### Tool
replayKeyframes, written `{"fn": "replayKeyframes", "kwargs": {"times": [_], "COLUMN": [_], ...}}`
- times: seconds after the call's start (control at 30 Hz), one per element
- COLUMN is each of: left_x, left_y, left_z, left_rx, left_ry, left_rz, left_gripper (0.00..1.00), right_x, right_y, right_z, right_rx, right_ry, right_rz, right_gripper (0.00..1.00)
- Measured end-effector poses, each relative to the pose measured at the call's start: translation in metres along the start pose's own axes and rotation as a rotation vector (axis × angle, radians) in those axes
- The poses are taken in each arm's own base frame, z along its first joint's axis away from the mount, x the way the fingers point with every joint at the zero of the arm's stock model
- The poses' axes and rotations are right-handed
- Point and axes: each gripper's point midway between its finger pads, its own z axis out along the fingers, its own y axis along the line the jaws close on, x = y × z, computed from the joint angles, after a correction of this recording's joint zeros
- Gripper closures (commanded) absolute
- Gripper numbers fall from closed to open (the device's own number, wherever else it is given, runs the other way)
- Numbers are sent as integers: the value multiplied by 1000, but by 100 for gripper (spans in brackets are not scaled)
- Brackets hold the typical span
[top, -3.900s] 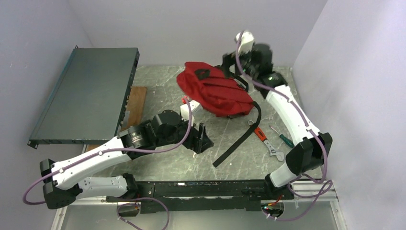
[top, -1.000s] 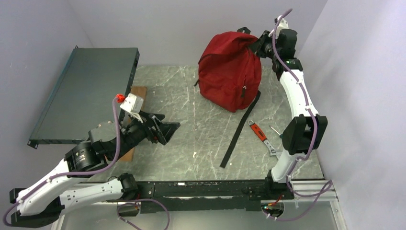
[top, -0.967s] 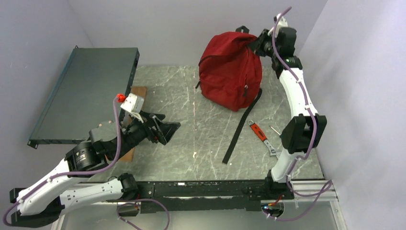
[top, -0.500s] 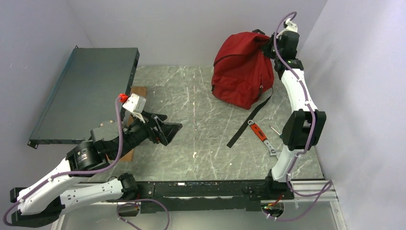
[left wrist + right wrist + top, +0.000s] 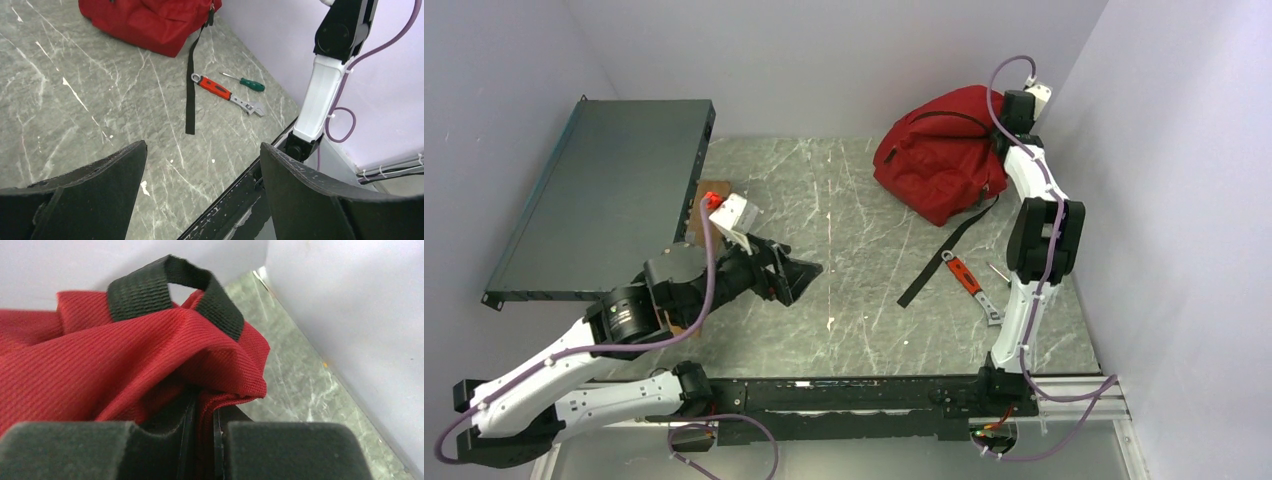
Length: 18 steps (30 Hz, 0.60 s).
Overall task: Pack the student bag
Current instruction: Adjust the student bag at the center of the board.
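The student bag [image 5: 939, 160] is a soft red backpack, slumped on the table in the far right corner against the wall. My right gripper [image 5: 1002, 128] is at its top right edge. In the right wrist view the gripper [image 5: 205, 440] is shut on a fold of the bag's red fabric [image 5: 100, 370], just below a black webbing loop [image 5: 150, 287]. My left gripper [image 5: 804, 278] hovers over the table's left middle, open and empty. Its wrist view shows the gripper [image 5: 202, 150] wide apart, with the bag [image 5: 145, 20] far ahead.
A black webbing strap [image 5: 949, 250] trails from the bag across the table. An orange-handled wrench [image 5: 972, 285] and a green screwdriver [image 5: 996, 272] lie beside it on the right. A dark flat case [image 5: 604, 190] leans at the left, above a wooden board [image 5: 698, 205].
The right arm carried the hanging bag rightward and lowered it into the far right corner, where it now slumps. The left arm shifted up and to the left, still open.
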Motion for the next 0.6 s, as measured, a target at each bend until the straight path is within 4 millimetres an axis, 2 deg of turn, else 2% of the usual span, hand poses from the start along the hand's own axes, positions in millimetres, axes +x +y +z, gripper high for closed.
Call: {"fn": "replayKeyframes", "kwargs": {"times": [0.07, 0.13, 0.2, 0.27, 0.33, 0.43, 0.5, 0.53, 0.6], "left_x": [5, 8, 13, 17, 17, 12, 5, 0, -10], "left_y": [-1, -3, -4, -5, -6, -9, -10, -11, -11], "left_z": [6, 11, 17, 20, 21, 17, 9, 3, -9], "left_rx": [1, 5, 5, 8, 13, 30, 42, 50, 63], "left_ry": [21, 36, 56, 71, 73, 55, 29, 9, -30], "left_rz": [7, 11, 16, 19, 18, 11, 4, -2, -14], "left_gripper": [11, 11, 12, 12, 12, 12, 13, 13, 13], "right_x": [15, 26, 35, 37, 31, 6, -5, -2, 12], "right_y": [-13, -18, -13, 2, 37, 129, 189, 217, 245], "right_z": [11, 14, 2, -26, -69, -164, -236, -275, -313], "right_rx": [14, 1, -21, -39, -105, -366, -591, -707, -823], "right_ry": [40, 77, 96, 93, 75, 13, -5, 6, 63], "right_rz": [2, 3, -11, -51, -96, -106, -80, -75, -65], "right_gripper": [100, 100, 100, 100, 100, 100, 100, 100, 100]}}
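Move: The right hand, low near the far right corner, already grips the red bag's top edge; the bag's middle is about 20 cm left, 9 cm back and 9 cm below. The board's center lies roughly 43 cm left, 23 cm back and 20 cm down. The wrench is 33 cm back and 12 cm left, the screwdriver 31 cm back and 4 cm left. From the waiting left hand, the bag is about 35 cm ahead, 40 cm right, 26 cm lower. The right arm dips slightly, then swings the pinched bag top fast about 35 cm left, rising, drawing back, turning counter-clockwise. ##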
